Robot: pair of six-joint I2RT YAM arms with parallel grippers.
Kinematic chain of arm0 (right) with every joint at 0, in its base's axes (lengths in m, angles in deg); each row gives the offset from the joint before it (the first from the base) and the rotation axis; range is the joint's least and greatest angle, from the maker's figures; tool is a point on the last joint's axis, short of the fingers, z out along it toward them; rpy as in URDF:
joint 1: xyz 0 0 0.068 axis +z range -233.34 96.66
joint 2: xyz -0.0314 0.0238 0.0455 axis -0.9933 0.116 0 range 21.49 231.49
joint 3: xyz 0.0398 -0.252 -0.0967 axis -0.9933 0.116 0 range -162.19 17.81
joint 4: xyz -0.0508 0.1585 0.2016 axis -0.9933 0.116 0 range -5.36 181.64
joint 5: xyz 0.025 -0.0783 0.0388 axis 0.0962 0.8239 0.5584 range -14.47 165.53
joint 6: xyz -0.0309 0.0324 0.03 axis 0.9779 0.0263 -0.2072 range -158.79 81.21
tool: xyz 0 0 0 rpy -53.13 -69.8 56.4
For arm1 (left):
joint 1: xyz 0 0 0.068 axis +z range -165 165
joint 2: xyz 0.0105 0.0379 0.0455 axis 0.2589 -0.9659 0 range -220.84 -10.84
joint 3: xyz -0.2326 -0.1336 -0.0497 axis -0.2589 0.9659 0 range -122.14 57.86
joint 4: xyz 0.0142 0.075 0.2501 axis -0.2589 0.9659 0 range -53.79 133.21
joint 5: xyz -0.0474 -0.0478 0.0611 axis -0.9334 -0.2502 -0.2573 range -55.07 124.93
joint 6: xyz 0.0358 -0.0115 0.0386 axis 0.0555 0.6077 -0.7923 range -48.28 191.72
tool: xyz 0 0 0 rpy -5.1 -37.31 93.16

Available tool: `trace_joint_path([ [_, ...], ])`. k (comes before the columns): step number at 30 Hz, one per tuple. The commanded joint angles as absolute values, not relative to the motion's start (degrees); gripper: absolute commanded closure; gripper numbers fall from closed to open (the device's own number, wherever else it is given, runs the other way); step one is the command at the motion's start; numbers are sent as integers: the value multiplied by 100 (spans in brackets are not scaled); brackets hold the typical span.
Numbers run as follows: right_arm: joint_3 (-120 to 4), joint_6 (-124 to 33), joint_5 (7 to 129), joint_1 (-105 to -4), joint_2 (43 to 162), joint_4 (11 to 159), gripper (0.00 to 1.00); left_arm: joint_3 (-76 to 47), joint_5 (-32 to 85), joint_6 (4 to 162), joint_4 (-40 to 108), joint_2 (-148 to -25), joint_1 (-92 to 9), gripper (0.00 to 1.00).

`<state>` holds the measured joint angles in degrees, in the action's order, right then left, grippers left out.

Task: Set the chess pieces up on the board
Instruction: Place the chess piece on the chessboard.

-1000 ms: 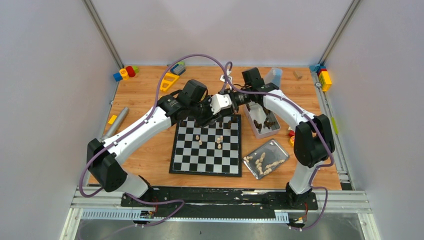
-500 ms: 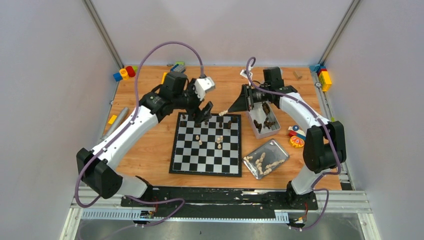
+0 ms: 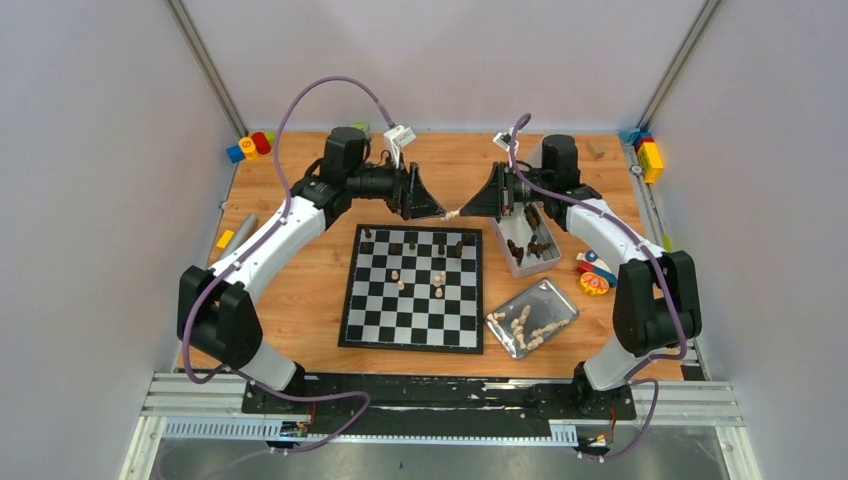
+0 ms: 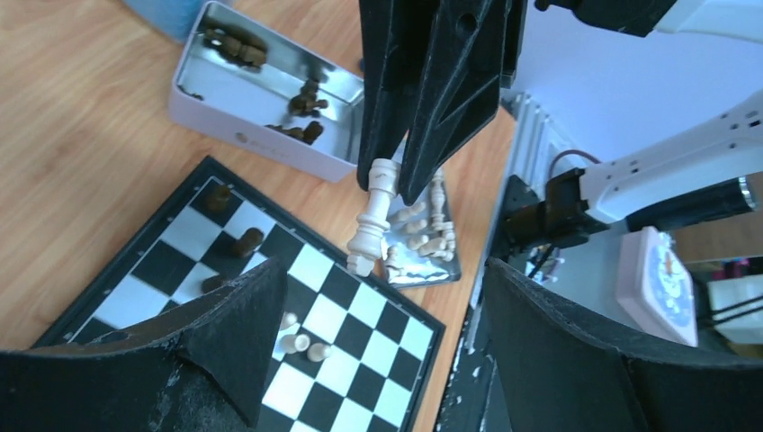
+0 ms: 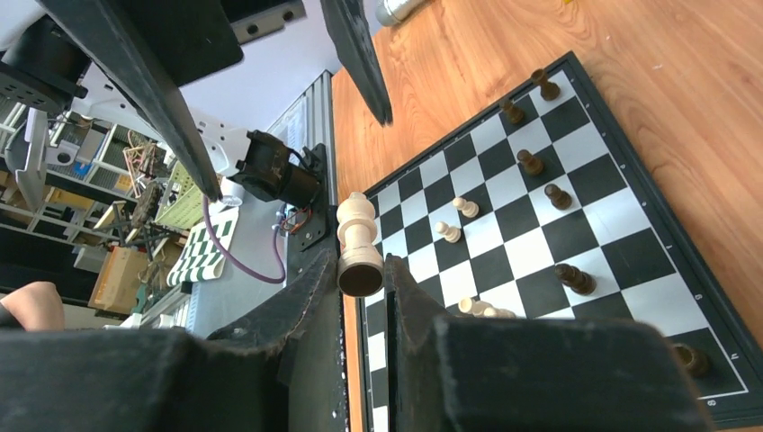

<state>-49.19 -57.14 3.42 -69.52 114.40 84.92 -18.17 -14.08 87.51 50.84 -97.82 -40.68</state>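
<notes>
The board (image 3: 413, 300) lies mid-table, with several dark chess pieces (image 3: 440, 241) along its far rows and a few cream ones (image 3: 438, 281) near the middle. Beyond the board's far edge, my right gripper (image 3: 468, 208) points left and is shut on the base of a cream chess piece (image 3: 452, 213). That piece (image 5: 358, 241) shows clamped between the fingers in the right wrist view. Facing it, my left gripper (image 3: 432, 203) stands open, close to the piece without touching. In the left wrist view the cream piece (image 4: 373, 216) hangs from the right gripper, ahead of my spread, empty fingers (image 4: 243, 324).
A white tray (image 3: 508, 262) of dark pieces sits right of the board. A metal tray (image 3: 562, 300) of cream pieces lies nearer. Toy blocks sit at the back left (image 3: 250, 145) and back right (image 3: 647, 155). There is a grey cylinder (image 3: 232, 245) at the left and a round toy (image 3: 593, 283) at the right.
The grippers were together over the board's far edge. My left gripper opened and rose. The right gripper pulled back right, holding the cream piece.
</notes>
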Motion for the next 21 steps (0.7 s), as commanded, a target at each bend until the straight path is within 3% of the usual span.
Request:
trace_joint_path([
  [1, -4915, -6200, 222, -6971, 11293, 7575, 100, -1646, -2038, 9686, 3951, -9944, -4034, 14],
  [9, -4975, -6674, 72, -6967, 11510, 7109, 100, -1337, -2359, 10502, 2703, -10187, -4032, 20],
  [21, -4770, -7415, 151, -6967, 11634, 6020, 100, -793, -2314, 11770, 1348, -10274, -4032, 38],
])
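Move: The white chess piece, held by its base in the right fingers with its head towards the left gripper, is about 4 cm to the right of the left hand, roughly level ahead and 1 cm lower. From the right hand, the open left gripper is some 6 cm to the left and 1 cm higher. The board's middle is about 8 cm back, 5 cm left and 26 cm below the left hand; the box of dark pieces is roughly 15 cm right, 2 cm ahead and 20 cm below the right hand. Rightward by about 2.5 cm the left hand closes in on the white piece's free end, dipping slightly and coming back up while its wrist turns some 15 degrees, bringing the fingers nearly level. Its wide-open fingers narrow partway around the head without visibly gripping. The right hand keeps its grip on the base, rising 2 cm and edging about 1 cm forward. ##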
